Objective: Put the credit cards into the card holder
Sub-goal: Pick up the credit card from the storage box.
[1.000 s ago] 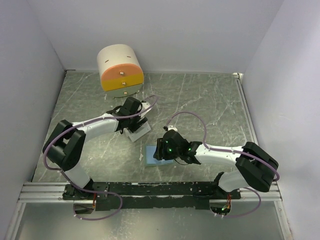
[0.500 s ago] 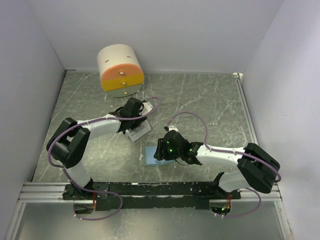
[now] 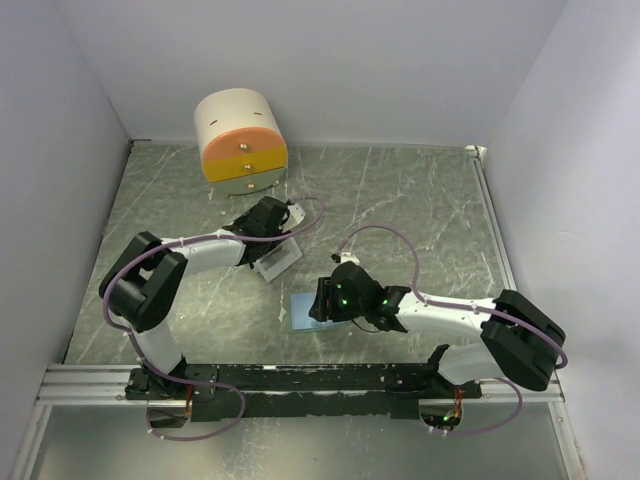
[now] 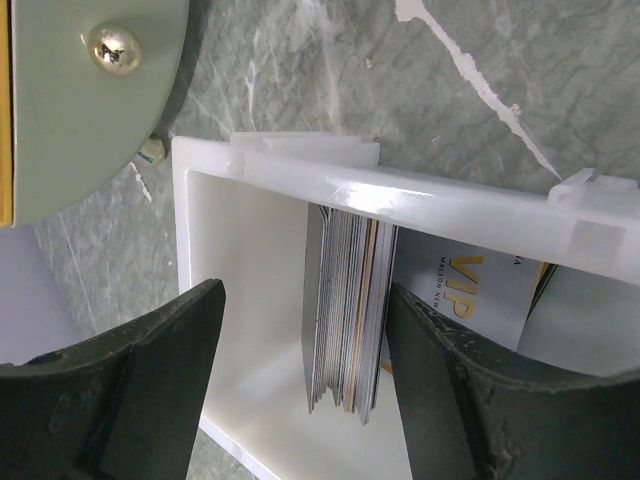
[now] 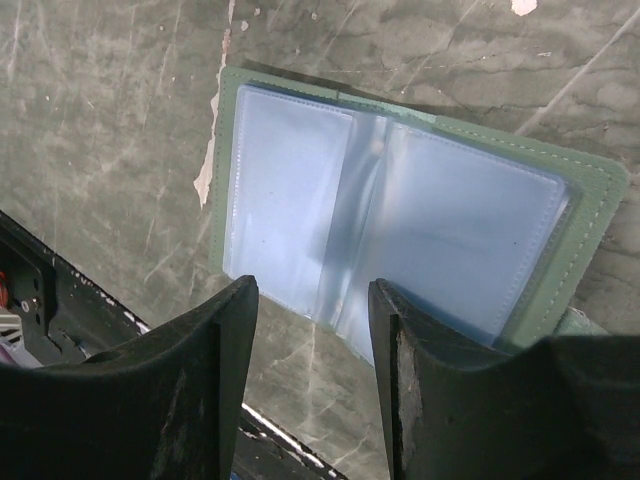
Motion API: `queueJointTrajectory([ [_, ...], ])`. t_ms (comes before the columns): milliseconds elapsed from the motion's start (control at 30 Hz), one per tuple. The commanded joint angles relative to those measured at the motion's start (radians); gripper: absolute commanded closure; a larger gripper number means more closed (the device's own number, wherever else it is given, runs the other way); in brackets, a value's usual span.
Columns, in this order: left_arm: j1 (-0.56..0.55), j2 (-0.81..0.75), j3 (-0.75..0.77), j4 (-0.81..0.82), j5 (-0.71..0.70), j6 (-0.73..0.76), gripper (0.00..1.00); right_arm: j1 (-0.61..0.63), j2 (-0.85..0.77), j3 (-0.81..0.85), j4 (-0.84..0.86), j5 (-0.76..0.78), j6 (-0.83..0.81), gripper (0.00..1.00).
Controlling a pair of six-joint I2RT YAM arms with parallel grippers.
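Observation:
The credit cards [image 4: 350, 320] stand on edge as a tight stack inside a white open-topped box [image 4: 420, 195], and one white card printed "VIP" [image 4: 470, 285] leans behind them. My left gripper [image 4: 303, 300] reaches down into the box, open, with the stack between its jaws. Its right finger [image 4: 440, 380] lies close against the stack; the left finger is well clear. From above, the left gripper [image 3: 270, 238] covers most of the box [image 3: 282, 262]. The card holder [image 5: 400, 220] lies spread open on the table, pale blue inside. My right gripper [image 5: 312, 290] hovers open at its near edge, holding nothing.
A cream cylinder with orange and yellow drawers [image 3: 240, 138] stands at the back left, just behind the box; its front and brass knob [image 4: 112, 48] show close by in the left wrist view. The card holder [image 3: 300, 310] lies near the black front rail [image 3: 300, 380]. Walls enclose the table.
My left gripper has shifted a little over the box and its jaws have narrowed around the card stack. The right arm and the card holder have hardly moved.

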Motion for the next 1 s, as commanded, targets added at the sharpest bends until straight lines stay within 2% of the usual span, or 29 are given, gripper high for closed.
queueJointTrajectory([
  [0,-0.003,0.009,0.013,0.07,-0.082,0.03,0.23,0.001,-0.032,-0.017,0.0,0.014,0.005,0.51],
  [133,-0.003,0.008,0.01,0.09,-0.108,0.043,0.23,0.001,-0.04,-0.019,-0.005,0.019,0.008,0.51],
  [467,-0.003,0.008,0.009,0.092,-0.107,0.059,0.33,0.001,-0.047,-0.029,0.0,0.017,0.012,0.51],
  [633,-0.004,0.017,0.02,0.081,-0.111,0.064,0.48,0.001,-0.056,-0.025,-0.01,0.025,0.008,0.51],
  [967,-0.005,0.011,0.02,0.083,-0.129,0.08,0.59,0.001,-0.056,-0.031,-0.005,0.022,0.015,0.51],
])
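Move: The credit cards' upright stack in the storage box stands between the left gripper's open fingers, about 1 cm back and 1 cm right of the hand point, its middle some 2 cm lower. The VIP card lies about 5 cm back, 4 cm right and 5 cm below; the drawer cabinet is roughly 15 cm ahead, 3 cm left and 4 cm higher. From the right gripper, the stack is some 19 cm ahead and 16 cm left, about level. Ease the left gripper forward, left and up, about 2 cm in all, carrying the back-right finger against the card stack so it pushes the cards towards the box's end wall by the cabinet. Then nearly hold the hand there and narrow the fingers around the stack, from three-quarters open to a bit under half, still closing. ##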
